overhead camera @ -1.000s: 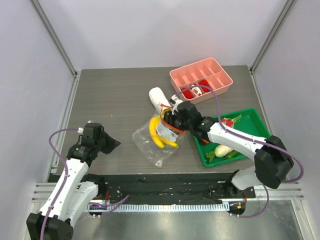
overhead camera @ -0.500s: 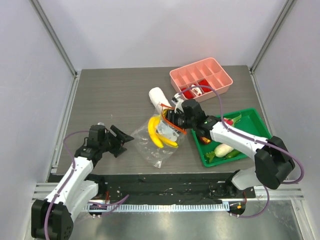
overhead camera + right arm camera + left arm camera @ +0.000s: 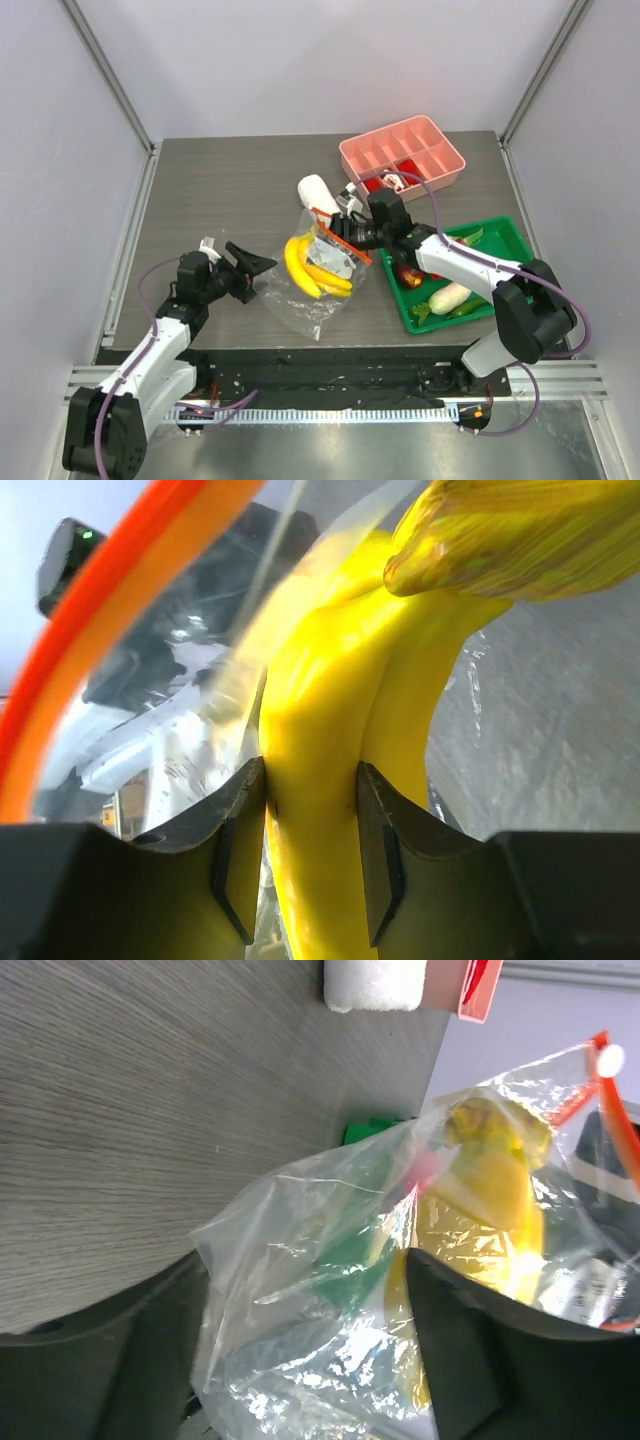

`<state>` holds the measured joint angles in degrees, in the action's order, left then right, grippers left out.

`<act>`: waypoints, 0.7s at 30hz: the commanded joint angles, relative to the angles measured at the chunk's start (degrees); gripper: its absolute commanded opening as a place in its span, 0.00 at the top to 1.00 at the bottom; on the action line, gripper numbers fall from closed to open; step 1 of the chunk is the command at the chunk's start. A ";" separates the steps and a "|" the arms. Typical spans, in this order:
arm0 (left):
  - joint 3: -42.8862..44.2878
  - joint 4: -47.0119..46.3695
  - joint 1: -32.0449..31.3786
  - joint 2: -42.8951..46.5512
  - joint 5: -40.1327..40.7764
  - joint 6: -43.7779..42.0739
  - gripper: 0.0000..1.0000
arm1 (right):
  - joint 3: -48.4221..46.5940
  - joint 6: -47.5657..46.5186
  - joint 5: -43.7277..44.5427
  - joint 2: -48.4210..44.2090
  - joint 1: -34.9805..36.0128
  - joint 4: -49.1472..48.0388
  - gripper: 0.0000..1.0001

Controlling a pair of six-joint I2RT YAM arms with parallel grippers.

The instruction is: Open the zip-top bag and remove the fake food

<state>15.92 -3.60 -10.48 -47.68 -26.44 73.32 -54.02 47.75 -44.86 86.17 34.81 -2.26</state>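
Observation:
The clear zip-top bag [image 3: 312,290] is held up crumpled over the table's middle, its orange-red zip strip [image 3: 345,243] lifted at the far right end. A yellow banana [image 3: 303,270] of the fake food is inside it. My right gripper [image 3: 340,238] reaches into the bag's mouth and is shut on the banana [image 3: 320,730], with the zip strip [image 3: 100,630] just to its left. My left gripper [image 3: 258,272] is open at the bag's left edge. In the left wrist view the bag [image 3: 330,1290] bulges between the wide-apart fingers [image 3: 470,1350], and the banana [image 3: 490,1200] shows through the plastic.
A green tray [image 3: 515,240] at the right holds a dragon fruit [image 3: 456,243], a dark red fruit [image 3: 408,273] and a white vegetable [image 3: 447,298]. A pink divided tray [image 3: 440,150] stands at the back. A rolled white towel [image 3: 316,192] lies just behind the bag.
My left gripper has opened and swung right, up to the bag's left edge. The right gripper has risen slightly, still holding the banana, lifting the bag's mouth.

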 commanded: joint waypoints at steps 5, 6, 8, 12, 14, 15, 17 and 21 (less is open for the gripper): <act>4.62 1.81 0.11 -1.01 -0.64 -4.57 0.89 | -2.41 2.79 -4.27 -0.83 0.17 -6.88 0.99; 5.34 6.27 0.11 -0.66 0.24 -5.72 1.00 | -2.32 2.44 -3.92 -0.83 0.17 -6.62 0.99; 7.01 11.83 0.02 0.65 5.13 -8.10 1.00 | -2.67 -0.26 -2.43 -1.18 0.26 -4.78 0.99; 9.65 23.00 0.11 6.01 16.30 -9.77 1.00 | -5.74 -9.39 9.83 -2.14 0.17 9.95 0.99; 10.27 30.21 0.20 8.38 20.79 -9.95 1.00 | -6.88 -12.23 15.57 -3.54 0.17 13.06 0.99; 10.53 32.40 0.11 8.83 23.51 -9.95 1.00 | -6.98 -13.54 18.46 -4.16 0.17 15.16 0.99; 10.62 35.66 0.11 9.10 24.41 -9.60 1.00 | -6.10 -14.17 25.50 -5.48 0.17 14.83 0.99; 10.80 36.91 0.11 9.18 25.46 -9.51 1.00 | -3.91 -14.17 33.16 -7.50 0.44 13.17 0.99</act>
<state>25.02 26.09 -10.68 -38.63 -8.64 65.47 -58.08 37.54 -24.67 83.37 35.31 10.28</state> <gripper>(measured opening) 0.003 0.418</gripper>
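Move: The left hand is open around the closed end of the bag, whose edge lies about 1 cm ahead and 1 cm to its right; the bananas' middle is some 13 cm to its right and 2 cm ahead. The right hand already grips the bananas in the bag's mouth. From it the green tray lies about 30 cm right, 3 cm ahead and 17 cm below, the white roll roughly 18 cm ahead, 4 cm left. Left fingers pinch the bag's end and pull 5 cm left; right hand draws held bananas 5 cm forward-right. ##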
